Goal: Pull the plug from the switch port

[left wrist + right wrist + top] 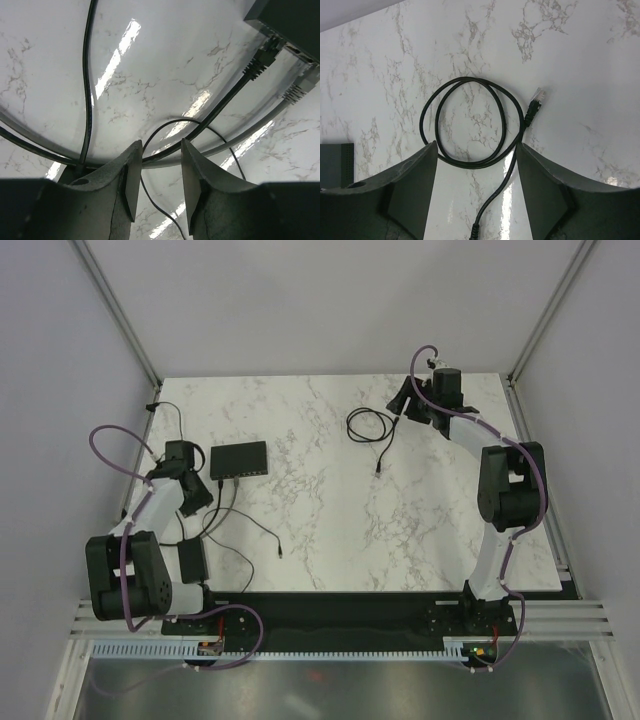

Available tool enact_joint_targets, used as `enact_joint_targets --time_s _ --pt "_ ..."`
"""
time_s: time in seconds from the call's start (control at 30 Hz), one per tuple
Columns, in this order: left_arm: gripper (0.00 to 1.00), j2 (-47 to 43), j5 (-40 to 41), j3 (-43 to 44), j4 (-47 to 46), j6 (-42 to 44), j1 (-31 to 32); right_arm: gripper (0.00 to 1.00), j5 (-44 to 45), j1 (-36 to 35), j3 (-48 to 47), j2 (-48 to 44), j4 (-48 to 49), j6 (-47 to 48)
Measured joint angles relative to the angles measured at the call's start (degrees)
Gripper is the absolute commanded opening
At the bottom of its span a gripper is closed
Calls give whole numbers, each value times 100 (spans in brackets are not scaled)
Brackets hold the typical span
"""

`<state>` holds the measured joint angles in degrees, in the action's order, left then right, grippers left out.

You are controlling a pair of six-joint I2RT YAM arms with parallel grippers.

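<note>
The flat black switch (238,460) lies at the left of the marble table, its corner (292,20) showing in the left wrist view. A black plug (262,54) and a grey plug (300,89) sit in its ports. My left gripper (160,150) (203,498) hangs open over their two cables, with both running under the gap. My right gripper (477,150) (402,405) is open at the far right above a loose coiled black cable (465,125) (368,425). That cable's plug (535,102) lies free on the table.
A black power-adapter brick (190,560) sits near the left arm's base. A thin wire (255,530) loops near it and trails toward the table's middle. The table's left edge (150,450) runs close to the left arm, and grey walls enclose the back and sides.
</note>
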<state>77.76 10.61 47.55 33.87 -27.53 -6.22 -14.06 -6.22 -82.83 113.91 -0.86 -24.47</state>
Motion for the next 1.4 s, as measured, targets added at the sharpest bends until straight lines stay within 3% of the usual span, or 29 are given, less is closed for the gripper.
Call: enact_joint_targets --time_s 0.33,0.7,0.77,0.83,0.97,1.4 --pt "40 192 535 -330 50 -184 188 72 -433 0 96 0 402 -256" --pt "38 203 608 -501 76 -389 208 72 -570 11 236 2 581 -393" --pt "34 203 621 -503 74 -444 208 72 -586 11 247 2 629 -422" --pt "17 225 651 -503 74 -481 205 72 -601 15 251 0 654 -442" --pt "3 293 649 -501 72 -529 144 72 -667 35 260 2 704 -490" --pt "2 188 662 33 164 -446 -763 71 -839 120 289 9 881 -688"
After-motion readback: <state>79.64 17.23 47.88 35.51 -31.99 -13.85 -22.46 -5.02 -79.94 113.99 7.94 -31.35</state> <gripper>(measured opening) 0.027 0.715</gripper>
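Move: The bend of the thin black lead, which runs between the power adapter and a loose plug, lies some 4 cm back, 1 cm left and 4 cm below the left hand. The adapter sits about 13 cm back and 1 cm left. The loose plug lies roughly 11 cm back and 19 cm right, the switch about 11 cm ahead and 10 cm right. From the right hand the bend is some 30 cm back and 54 cm left, 10 cm down. Bring the left gripper, already part open, back and down about 3.5 cm each way to the bend of the thin lead. Settle there, shut the fingers to pinch the lead, then draw it off to the left by some 4.5 cm, rising about 3 cm and turning a little counter-clockwise. Let the empty, open right hand ease a couple of centimetres left and up. ##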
